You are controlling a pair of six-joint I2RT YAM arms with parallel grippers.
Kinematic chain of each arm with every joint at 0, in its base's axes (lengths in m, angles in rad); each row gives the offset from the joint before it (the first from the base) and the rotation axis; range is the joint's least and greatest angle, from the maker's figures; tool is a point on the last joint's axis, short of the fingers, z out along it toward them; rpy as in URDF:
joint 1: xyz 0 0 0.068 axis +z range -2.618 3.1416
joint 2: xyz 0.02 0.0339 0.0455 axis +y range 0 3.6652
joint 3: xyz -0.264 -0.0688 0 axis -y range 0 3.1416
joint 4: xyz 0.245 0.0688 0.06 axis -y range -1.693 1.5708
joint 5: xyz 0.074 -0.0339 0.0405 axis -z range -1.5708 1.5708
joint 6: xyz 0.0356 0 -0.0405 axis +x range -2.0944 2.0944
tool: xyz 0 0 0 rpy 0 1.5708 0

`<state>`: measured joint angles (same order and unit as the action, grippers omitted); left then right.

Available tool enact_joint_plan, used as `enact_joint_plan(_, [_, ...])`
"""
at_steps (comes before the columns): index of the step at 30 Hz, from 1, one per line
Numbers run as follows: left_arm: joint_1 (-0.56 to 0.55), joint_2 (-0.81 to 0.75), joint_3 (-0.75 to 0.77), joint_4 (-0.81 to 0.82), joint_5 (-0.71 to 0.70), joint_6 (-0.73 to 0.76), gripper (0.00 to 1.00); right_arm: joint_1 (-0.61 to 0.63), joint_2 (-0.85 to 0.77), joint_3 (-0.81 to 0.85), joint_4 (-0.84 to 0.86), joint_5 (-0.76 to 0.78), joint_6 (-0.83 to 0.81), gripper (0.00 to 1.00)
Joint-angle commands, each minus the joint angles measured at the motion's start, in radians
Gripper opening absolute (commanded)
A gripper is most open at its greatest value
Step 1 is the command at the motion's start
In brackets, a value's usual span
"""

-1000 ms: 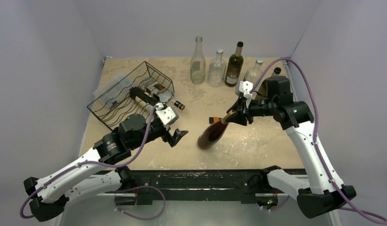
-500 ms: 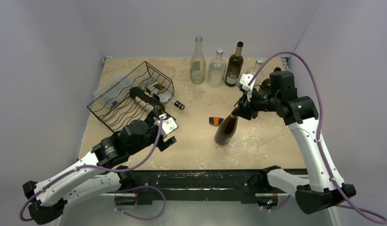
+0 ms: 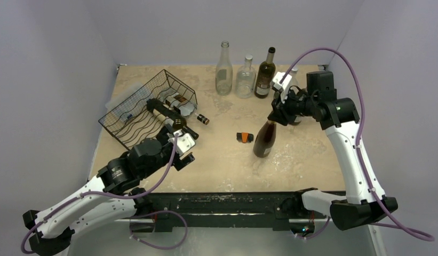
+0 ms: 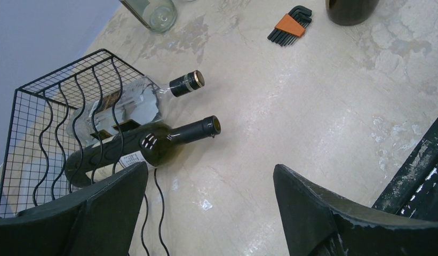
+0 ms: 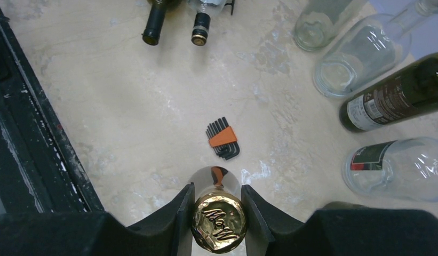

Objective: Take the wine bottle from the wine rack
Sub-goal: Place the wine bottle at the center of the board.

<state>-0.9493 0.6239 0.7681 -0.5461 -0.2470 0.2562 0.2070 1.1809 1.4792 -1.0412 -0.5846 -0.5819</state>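
The black wire wine rack (image 3: 132, 108) sits at the table's back left and fills the left side of the left wrist view (image 4: 40, 122). A dark bottle (image 4: 147, 144) and a clear bottle (image 4: 123, 104) lie in it with their necks sticking out. My left gripper (image 4: 210, 170) hangs open over bare table just in front of the rack (image 3: 183, 154), holding nothing. My right gripper (image 5: 217, 188) is shut on the neck of a dark wine bottle (image 3: 264, 140) with a gold cap (image 5: 218, 221). That bottle hangs nearly upright over mid-table.
An orange-and-black hex key set (image 3: 243, 137) lies just left of the held bottle. Several bottles stand along the back wall: three clear ones (image 3: 223, 69) (image 3: 246, 77) and two dark ones (image 3: 265, 74). A black rail (image 3: 222, 202) runs along the near edge.
The right arm swung the held bottle from steeply tilted to nearly upright and carried it right and back. The left arm moved left and down, closer to the rack, still open.
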Motion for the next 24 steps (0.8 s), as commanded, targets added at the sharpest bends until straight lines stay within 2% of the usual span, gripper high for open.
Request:
enact_joint_plan(1, [0.004,-0.023,-0.006,0.005,-0.028,0.02,0.87,-0.028,-0.004,0.127,0.19,0.017,-0.003,0.0])
enact_joint_plan(11, [0.004,-0.015,-0.006,-0.015,-0.023,0.02,0.87,-0.096,0.107,0.241,0.222,0.022,0.003,0.0])
enact_joint_plan(24, [0.004,-0.02,-0.004,-0.019,-0.034,0.025,0.88,-0.113,0.274,0.386,0.314,0.016,0.042,0.0])
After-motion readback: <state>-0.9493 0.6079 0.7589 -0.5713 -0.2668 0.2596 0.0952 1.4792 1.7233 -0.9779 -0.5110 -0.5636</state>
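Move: The right hand holds the purple-brown wine bottle upright by its gold-capped neck. The dark wine bottle in the back row stands some 30 cm ahead of this hand and 3 cm right, its middle about 13 cm lower; the clear labelled bottle is about 25 cm ahead and 12 cm right, the green bottle 15 cm ahead and 16 cm right, and the hex keys 7 cm ahead and 7 cm left on the board. From the left hand the dark wine bottle lies roughly 37 cm ahead and 34 cm right. The right hand keeps its pinch on the gold-capped neck and carries the hanging bottle forward about 10 cm at an almost constant height, drifting some 3 cm right over the first half and then going straight ahead, towards the standing bottles and past the right side of the hex keys. Meanwhile the hand turns clockwise about 10 degrees, its speed not slackening by the end and its grip unchanged. ##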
